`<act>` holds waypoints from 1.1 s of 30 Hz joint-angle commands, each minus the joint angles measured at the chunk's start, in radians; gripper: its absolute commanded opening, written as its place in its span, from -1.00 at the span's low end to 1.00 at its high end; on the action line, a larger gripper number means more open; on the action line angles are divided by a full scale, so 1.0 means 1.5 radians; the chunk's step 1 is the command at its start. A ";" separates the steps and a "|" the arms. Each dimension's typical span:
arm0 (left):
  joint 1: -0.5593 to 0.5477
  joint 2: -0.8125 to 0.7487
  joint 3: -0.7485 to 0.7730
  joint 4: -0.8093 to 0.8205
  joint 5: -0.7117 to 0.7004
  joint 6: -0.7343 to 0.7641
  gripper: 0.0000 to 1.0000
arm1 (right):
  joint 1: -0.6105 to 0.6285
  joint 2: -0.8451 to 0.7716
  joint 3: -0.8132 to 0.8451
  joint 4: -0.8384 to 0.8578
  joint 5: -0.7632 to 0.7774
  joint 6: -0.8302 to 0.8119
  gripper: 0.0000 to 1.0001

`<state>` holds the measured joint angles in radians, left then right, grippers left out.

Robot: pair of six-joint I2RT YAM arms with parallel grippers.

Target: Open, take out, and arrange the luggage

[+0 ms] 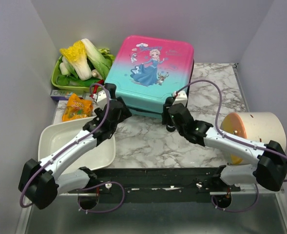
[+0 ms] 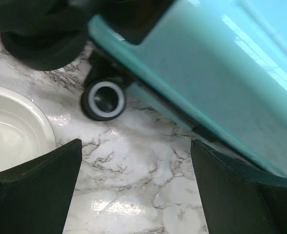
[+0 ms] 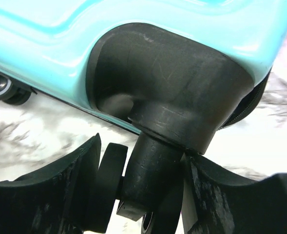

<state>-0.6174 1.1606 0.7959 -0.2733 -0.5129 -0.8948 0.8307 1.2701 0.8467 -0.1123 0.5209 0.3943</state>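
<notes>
The luggage [image 1: 150, 73], pink fading to teal with a princess print, lies flat and closed at the back of the marble table. My left gripper [image 1: 105, 90] hovers at its near left corner. In the left wrist view this gripper [image 2: 136, 142] is open over bare marble, with a black wheel [image 2: 103, 100] and the teal shell [image 2: 206, 73] just beyond it. My right gripper [image 1: 170, 105] is at the near right corner. In the right wrist view it [image 3: 144, 148] is shut on the black caster wheel [image 3: 109, 185] under the teal shell [image 3: 133, 19], one finger on each side.
A white basin [image 1: 60, 141] sits at the near left, its rim [image 2: 16, 97] beside my left fingers. An orange snack bag [image 1: 77, 107] and a green tray [image 1: 58, 80] of cabbages [image 1: 82, 58] lie at the back left. A cream cylindrical container [image 1: 255, 129] lies on its side at the right.
</notes>
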 commanded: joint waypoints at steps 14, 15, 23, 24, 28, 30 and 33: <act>-0.131 -0.121 -0.001 0.035 0.134 0.049 0.97 | 0.147 -0.112 0.003 0.039 -0.100 0.004 1.00; -0.151 -0.102 0.010 0.031 0.118 0.047 0.98 | 0.147 -0.136 0.000 0.039 -0.089 -0.015 1.00; -0.270 0.032 0.129 0.058 0.056 0.066 0.98 | 0.132 -0.326 -0.051 0.010 0.134 -0.071 1.00; -0.284 0.062 0.145 0.049 0.042 0.069 0.98 | 0.121 -0.333 -0.051 -0.002 0.139 -0.074 1.00; -0.341 0.129 0.229 -0.015 -0.021 0.092 0.98 | -0.005 -0.365 -0.068 -0.041 0.089 -0.052 1.00; -0.349 0.159 0.249 -0.044 -0.042 0.094 0.98 | -0.045 -0.373 -0.079 -0.041 0.051 -0.045 1.00; -0.365 0.198 0.290 -0.116 -0.076 0.087 0.97 | -0.072 -0.363 -0.088 -0.042 0.054 -0.043 1.00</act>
<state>-1.1381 1.3903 1.1618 -0.2874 -0.5011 -0.7811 0.7601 0.7189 0.7387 -0.1360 0.6155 0.3149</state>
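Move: The luggage's front-right wheel is already between the right hand's fingers, level with them; the luggage's middle lies about 14 cm ahead and 7 cm left of that hand, slightly lower. From the left hand the same wheel lies some 19 cm right, 1 cm back and about level. The front-left wheel is about 6 cm ahead and 6 cm left of the left hand, and the white tray's middle roughly 20 cm left, 16 cm back and 14 cm below. The luggage, still gripped by its front-right wheel, is drawn left and a little back by the right hand, which then opens, lets go and rises about 14 cm while swinging back right, fingers tipping up. The open left hand lifts away from the front-left corner, then sweeps some 20 cm right and drawing back to the front-right wheel, turning about 30 degrees clockwise. ##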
